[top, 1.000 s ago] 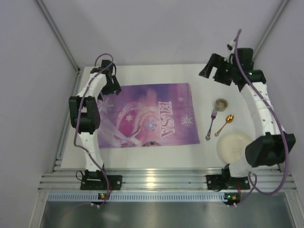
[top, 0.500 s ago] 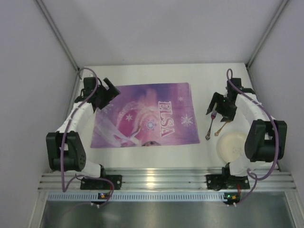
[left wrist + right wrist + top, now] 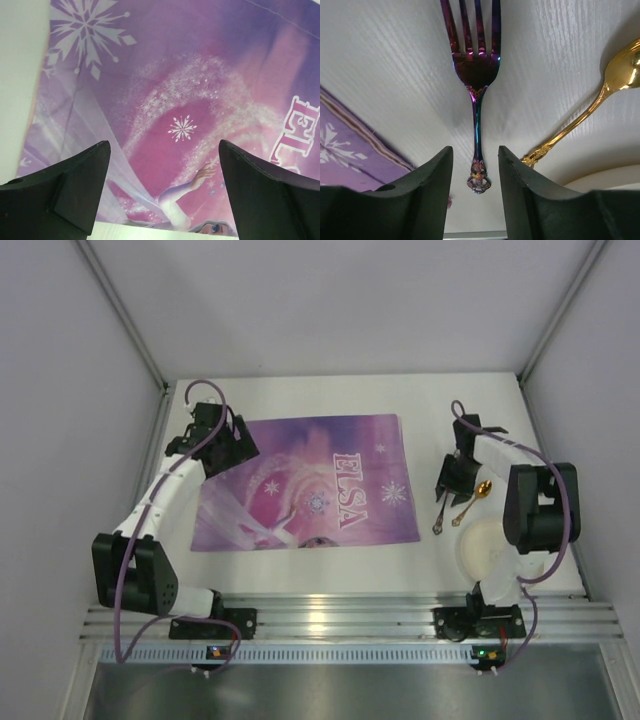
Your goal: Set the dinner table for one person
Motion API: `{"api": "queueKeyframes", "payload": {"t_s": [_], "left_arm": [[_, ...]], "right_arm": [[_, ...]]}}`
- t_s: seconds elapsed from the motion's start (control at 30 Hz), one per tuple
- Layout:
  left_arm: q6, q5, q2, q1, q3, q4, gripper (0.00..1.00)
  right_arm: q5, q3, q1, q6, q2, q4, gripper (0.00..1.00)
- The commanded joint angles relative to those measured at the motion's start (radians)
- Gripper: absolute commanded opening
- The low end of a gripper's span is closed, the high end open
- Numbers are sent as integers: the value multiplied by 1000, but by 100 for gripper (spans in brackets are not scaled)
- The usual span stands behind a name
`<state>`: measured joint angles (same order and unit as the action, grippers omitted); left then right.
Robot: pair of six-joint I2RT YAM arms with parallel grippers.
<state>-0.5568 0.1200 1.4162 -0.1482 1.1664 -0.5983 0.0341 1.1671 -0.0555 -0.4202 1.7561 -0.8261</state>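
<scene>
The dinner table (image 3: 300,390) is a white top with a purple ELSA placemat (image 3: 310,485) in its middle. Right of the mat lie an iridescent fork (image 3: 441,520), a gold spoon (image 3: 472,502) and a cream plate (image 3: 492,548). My right gripper (image 3: 447,480) is low over the fork. In the right wrist view its jaws (image 3: 475,150) straddle the end of the fork handle (image 3: 478,115) with a small gap on each side, touching nothing. My left gripper (image 3: 222,445) hangs wide open over the mat's far left part (image 3: 180,100), holding nothing.
The gold spoon (image 3: 600,100) lies just right of the right finger, with the plate rim (image 3: 610,180) beyond it. The placemat edge (image 3: 345,150) runs close on the left. Aluminium rails (image 3: 330,620) border the near edge. Grey walls enclose the table on three sides.
The right arm swung down from the back right onto the fork, and its jaws narrowed around the handle. The left arm folded and its gripper rose over the placemat, still open.
</scene>
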Motion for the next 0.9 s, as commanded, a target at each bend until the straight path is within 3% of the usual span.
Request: {"api": "queueKeyframes", "payload": {"t_s": [0.0, 0.3, 0.53, 0.87], "left_arm": [[52, 61, -54, -14, 24, -70, 94], [81, 92, -85, -45, 21, -143, 92], [93, 101, -77, -91, 48, -173, 91], [94, 164, 13, -346, 196, -167, 91]], "right_arm": [[-69, 49, -6, -8, 25, 30, 42], [-94, 69, -3, -8, 109, 74, 29], [-71, 54, -3, -6, 145, 104, 0], [49, 89, -101, -66, -128, 7, 0]]}}
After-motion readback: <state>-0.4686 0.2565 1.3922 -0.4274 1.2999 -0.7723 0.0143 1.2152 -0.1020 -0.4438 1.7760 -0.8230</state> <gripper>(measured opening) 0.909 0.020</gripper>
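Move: The right hand hangs just over the fork, whose middle is about 3 cm ahead, 2 cm right and 2 cm down. From that hand, the spoon lies some 9 cm right and 1 cm ahead, the plate's centre about 17 cm right and 12 cm back, and the cloth's middle roughly 38 cm left and 8 cm ahead, all on the table. From the left hand the fork is around 57 cm right, 5 cm back and 15 cm down. Down about 2 cm and slightly right, the half-open right hand settles over the fork's handle; its fingers close and pinch it, then it lifts some 2.5 cm while carrying the fork left towards the cloth. The empty left hand, fingers wide, draws back about 4 cm over the cloth, then swings 7 cm right and rises, turning some 15 degrees clockwise. ##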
